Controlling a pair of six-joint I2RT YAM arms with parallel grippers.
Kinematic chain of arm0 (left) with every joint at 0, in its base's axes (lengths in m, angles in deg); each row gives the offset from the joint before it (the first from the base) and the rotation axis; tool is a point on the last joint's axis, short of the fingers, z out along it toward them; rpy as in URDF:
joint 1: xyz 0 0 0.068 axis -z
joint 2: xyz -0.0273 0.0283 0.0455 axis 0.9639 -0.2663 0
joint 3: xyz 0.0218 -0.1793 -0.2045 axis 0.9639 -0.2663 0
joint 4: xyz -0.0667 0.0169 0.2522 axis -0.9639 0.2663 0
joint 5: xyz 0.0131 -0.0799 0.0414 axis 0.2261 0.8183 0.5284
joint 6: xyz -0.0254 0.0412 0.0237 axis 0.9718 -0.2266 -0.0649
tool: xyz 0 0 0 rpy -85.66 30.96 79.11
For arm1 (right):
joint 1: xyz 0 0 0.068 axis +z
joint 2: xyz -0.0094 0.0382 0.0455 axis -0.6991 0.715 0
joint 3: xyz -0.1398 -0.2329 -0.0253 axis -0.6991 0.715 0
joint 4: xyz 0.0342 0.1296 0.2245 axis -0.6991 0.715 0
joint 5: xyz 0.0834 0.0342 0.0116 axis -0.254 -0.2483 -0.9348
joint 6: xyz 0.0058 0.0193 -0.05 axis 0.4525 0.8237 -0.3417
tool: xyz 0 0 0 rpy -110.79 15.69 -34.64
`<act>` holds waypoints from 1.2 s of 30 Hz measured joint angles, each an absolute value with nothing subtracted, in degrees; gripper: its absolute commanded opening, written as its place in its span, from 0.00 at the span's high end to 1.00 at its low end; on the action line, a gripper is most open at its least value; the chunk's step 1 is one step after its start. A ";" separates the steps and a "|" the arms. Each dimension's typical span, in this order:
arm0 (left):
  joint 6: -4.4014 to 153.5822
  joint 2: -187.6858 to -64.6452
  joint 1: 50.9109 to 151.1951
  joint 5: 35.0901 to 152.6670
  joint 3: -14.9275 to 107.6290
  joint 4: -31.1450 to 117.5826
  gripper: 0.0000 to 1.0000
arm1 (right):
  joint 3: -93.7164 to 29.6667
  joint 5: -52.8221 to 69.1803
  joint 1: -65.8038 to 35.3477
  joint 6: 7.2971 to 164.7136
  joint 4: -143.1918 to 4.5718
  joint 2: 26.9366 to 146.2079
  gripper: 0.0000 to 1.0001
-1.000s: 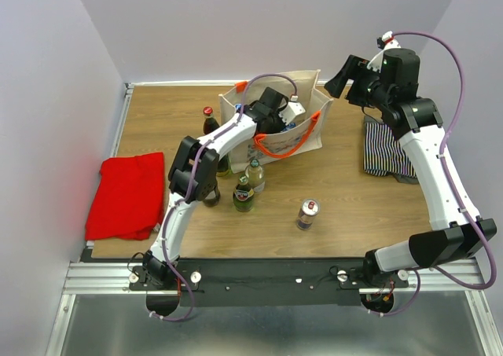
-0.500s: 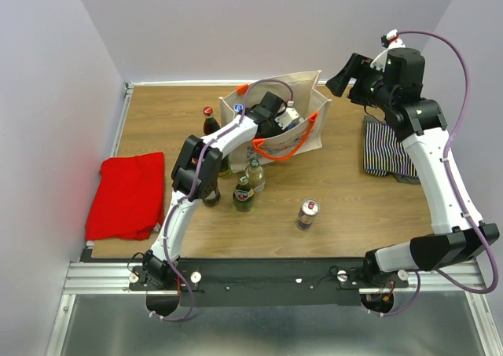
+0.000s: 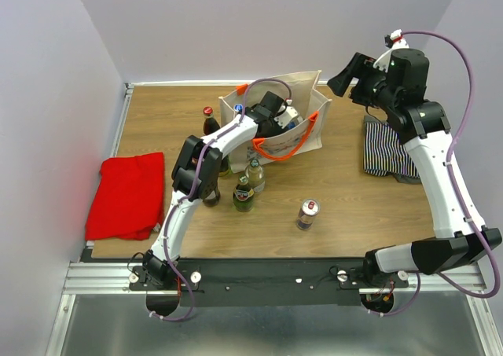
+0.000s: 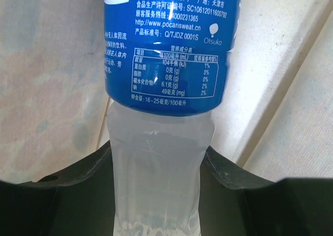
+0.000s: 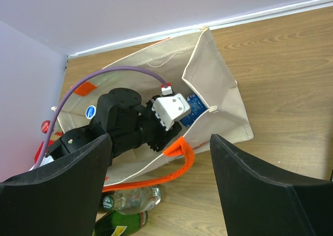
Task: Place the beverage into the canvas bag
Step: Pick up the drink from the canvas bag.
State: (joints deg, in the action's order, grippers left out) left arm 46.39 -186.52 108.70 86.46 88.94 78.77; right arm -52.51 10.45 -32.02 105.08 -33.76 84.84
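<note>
The beverage, a clear plastic bottle [image 4: 171, 48] with a blue label, lies inside the cream canvas bag [image 3: 302, 140] with orange handles at the back middle of the table. My left gripper [image 4: 156, 163] reaches down into the bag, its black fingers [image 4: 83, 173] pressed against both sides of the bottle's clear lower part. From above, the left gripper [image 3: 284, 119] sits deep in the bag's mouth. In the right wrist view the bottle's blue label [image 5: 196, 107] peeks out past the left wrist inside the bag [image 5: 218, 85]. My right gripper [image 3: 346, 75] hangs open in the air beside the bag's right rim, holding nothing.
In front of the bag stand a clear bottle [image 3: 255, 174], a green bottle [image 3: 244, 193] and a can [image 3: 307, 214]. A brown bottle with a red cap [image 3: 208, 120] stands left of the bag. A red cloth [image 3: 127, 195] lies far left, a striped cloth [image 3: 387, 148] far right.
My left gripper's jaws have narrowed onto the bottle inside the bag. The right arm has drifted slightly to the right, still open.
</note>
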 measured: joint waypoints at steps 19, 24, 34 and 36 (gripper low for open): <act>51.11 -180.34 108.70 87.68 89.42 81.77 1.00 | -49.95 10.41 -32.02 105.91 -34.73 83.86 0.16; 51.07 -178.28 108.77 87.73 91.02 82.03 1.00 | -49.64 10.41 -32.02 106.17 -35.49 83.86 0.16; 51.39 -174.81 108.75 87.73 91.06 83.89 1.00 | -48.55 10.45 -32.02 106.44 -36.96 83.77 0.16; 51.63 -174.33 108.77 87.73 91.06 84.11 1.00 | -48.05 10.48 -32.02 106.65 -37.31 83.68 0.16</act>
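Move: The blue-labelled bottle is already in the left fingers, gripped near one end low inside the bag; its middle lies about 4 cm ahead of that hand, 3 cm to its right and 2 cm higher. A blue-capped bottle stands in the bag roughly 11 cm to the left and 2 cm ahead of that hand. The green-capped clear bottle outside is 8 cm left and some 14 cm back. From the right hand, the labelled bottle is around 13 cm ahead, 12 cm left and 32 cm below. The blue-labelled bottle is drawn almost straight up from inside the canvas bag by the left hand, barely rising at first and then climbing about 12 cm towards the bag's mouth. The fingers keep their hold near its end, while the wrist turns only some 10 degrees, its left side dipping. ##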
